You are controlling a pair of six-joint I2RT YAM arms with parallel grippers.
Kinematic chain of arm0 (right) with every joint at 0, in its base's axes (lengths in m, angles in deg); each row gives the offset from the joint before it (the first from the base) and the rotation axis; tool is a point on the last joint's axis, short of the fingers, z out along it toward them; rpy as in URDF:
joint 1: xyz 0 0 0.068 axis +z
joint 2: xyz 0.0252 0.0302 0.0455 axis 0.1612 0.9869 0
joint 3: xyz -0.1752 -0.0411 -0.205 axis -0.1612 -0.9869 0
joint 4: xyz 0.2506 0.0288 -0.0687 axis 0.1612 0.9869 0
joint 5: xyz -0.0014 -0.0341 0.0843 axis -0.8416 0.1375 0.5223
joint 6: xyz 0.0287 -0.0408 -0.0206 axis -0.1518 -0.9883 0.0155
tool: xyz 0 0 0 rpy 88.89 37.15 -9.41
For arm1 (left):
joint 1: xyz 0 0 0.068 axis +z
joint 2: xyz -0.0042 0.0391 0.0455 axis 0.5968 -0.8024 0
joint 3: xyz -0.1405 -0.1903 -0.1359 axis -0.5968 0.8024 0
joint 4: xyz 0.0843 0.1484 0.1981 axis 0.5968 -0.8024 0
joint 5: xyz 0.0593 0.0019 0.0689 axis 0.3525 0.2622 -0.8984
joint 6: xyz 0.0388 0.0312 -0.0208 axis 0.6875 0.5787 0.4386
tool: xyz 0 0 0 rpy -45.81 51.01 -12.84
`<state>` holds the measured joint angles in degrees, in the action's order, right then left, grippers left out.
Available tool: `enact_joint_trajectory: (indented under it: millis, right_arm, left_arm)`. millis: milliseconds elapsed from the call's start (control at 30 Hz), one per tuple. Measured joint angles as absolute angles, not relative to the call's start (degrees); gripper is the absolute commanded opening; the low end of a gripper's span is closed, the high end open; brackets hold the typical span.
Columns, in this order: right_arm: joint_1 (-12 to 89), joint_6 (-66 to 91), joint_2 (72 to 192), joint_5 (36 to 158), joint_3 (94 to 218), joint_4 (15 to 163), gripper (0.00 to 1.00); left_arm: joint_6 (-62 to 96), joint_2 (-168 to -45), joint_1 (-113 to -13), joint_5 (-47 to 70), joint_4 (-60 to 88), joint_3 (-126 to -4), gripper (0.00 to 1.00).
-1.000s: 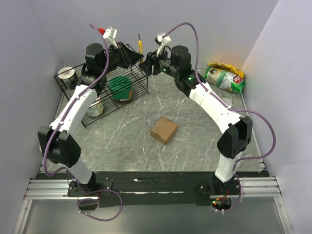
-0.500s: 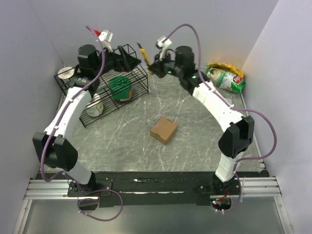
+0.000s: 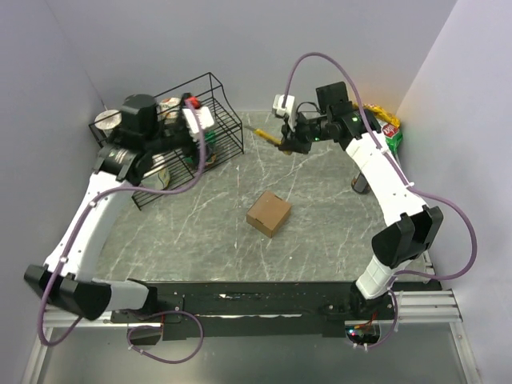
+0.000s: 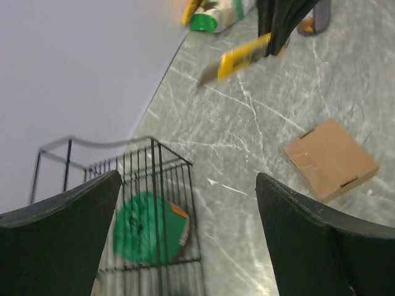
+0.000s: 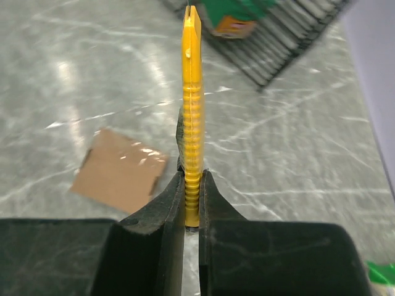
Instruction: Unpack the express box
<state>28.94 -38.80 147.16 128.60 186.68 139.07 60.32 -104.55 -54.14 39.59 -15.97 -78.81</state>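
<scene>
The express box [image 3: 269,213] is a small brown carton lying closed on the grey marble table, seen also in the left wrist view [image 4: 331,158] and the right wrist view [image 5: 120,169]. My right gripper [image 3: 290,142] hangs above the table behind the box, shut on the handle of a yellow utility knife [image 3: 270,138]. The knife [image 5: 192,92] sticks straight out between the fingers [image 5: 192,179]. My left gripper [image 3: 210,144] is wide open by the wire rack's right side, nothing between its fingers [image 4: 188,176].
A black wire rack [image 3: 212,88] stands at the back left with a green-lidded tub [image 4: 148,225] inside. A green snack bag [image 3: 390,132] lies at the back right against the wall. Walls close in on the left, back and right.
The left gripper opened and let go of the yellow knife; the right gripper shut on it and carried it rightward and lower. The left arm swung back over the rack.
</scene>
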Motion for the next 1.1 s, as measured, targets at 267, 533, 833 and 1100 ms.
enact_joint_trajectory:
  millis: [267, 533, 833, 1100]
  right_arm:
    - [34.3, -46.5, 144.5, 126.3, 183.9, 147.0, 0.0]
    - [36.5, -47.8, 141.6, 120.4, 182.4, 147.6, 0.0]
    - [37.7, -47.5, 141.7, 116.4, 182.5, 145.9, 0.0]
    - [38.0, -46.2, 143.5, 112.7, 183.7, 144.4, 0.0]
  left_arm:
    - [65.4, -117.1, -61.6, 41.2, -21.4, -88.8, 0.83]
    - [65.4, -123.2, -62.3, 45.9, -26.6, -92.8, 0.65]
    - [65.5, -123.7, -62.2, 48.8, -26.8, -93.0, 0.59]
    - [66.5, -125.0, -61.6, 51.4, -28.2, -93.8, 0.57]
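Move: About 17 cm to the right of the empty left hand, 3 cm ahead and some 7 cm lower, is the middle of the yellow knife. From the left hand the brown box lies roughly 18 cm right, 5 cm back and 32 cm down; the green tub is about 14 cm ahead, 5 cm left and 26 cm down. The right hand already holds the knife by its rear end, the knife's middle about 6 cm to its left, 3 cm ahead and 2 cm lower. Swinging in from the left, the left hand goes about 9 cm right and 6 cm down towards the knife's blade end, mostly early on, turning some 20 degrees clockwise, tipping down, and partly closing its wide-open fingers. The right hand keeps its pinch on the handle, draws back nearly 6 cm and sinks slightly, then eases forward again by half that, rolling a little. ##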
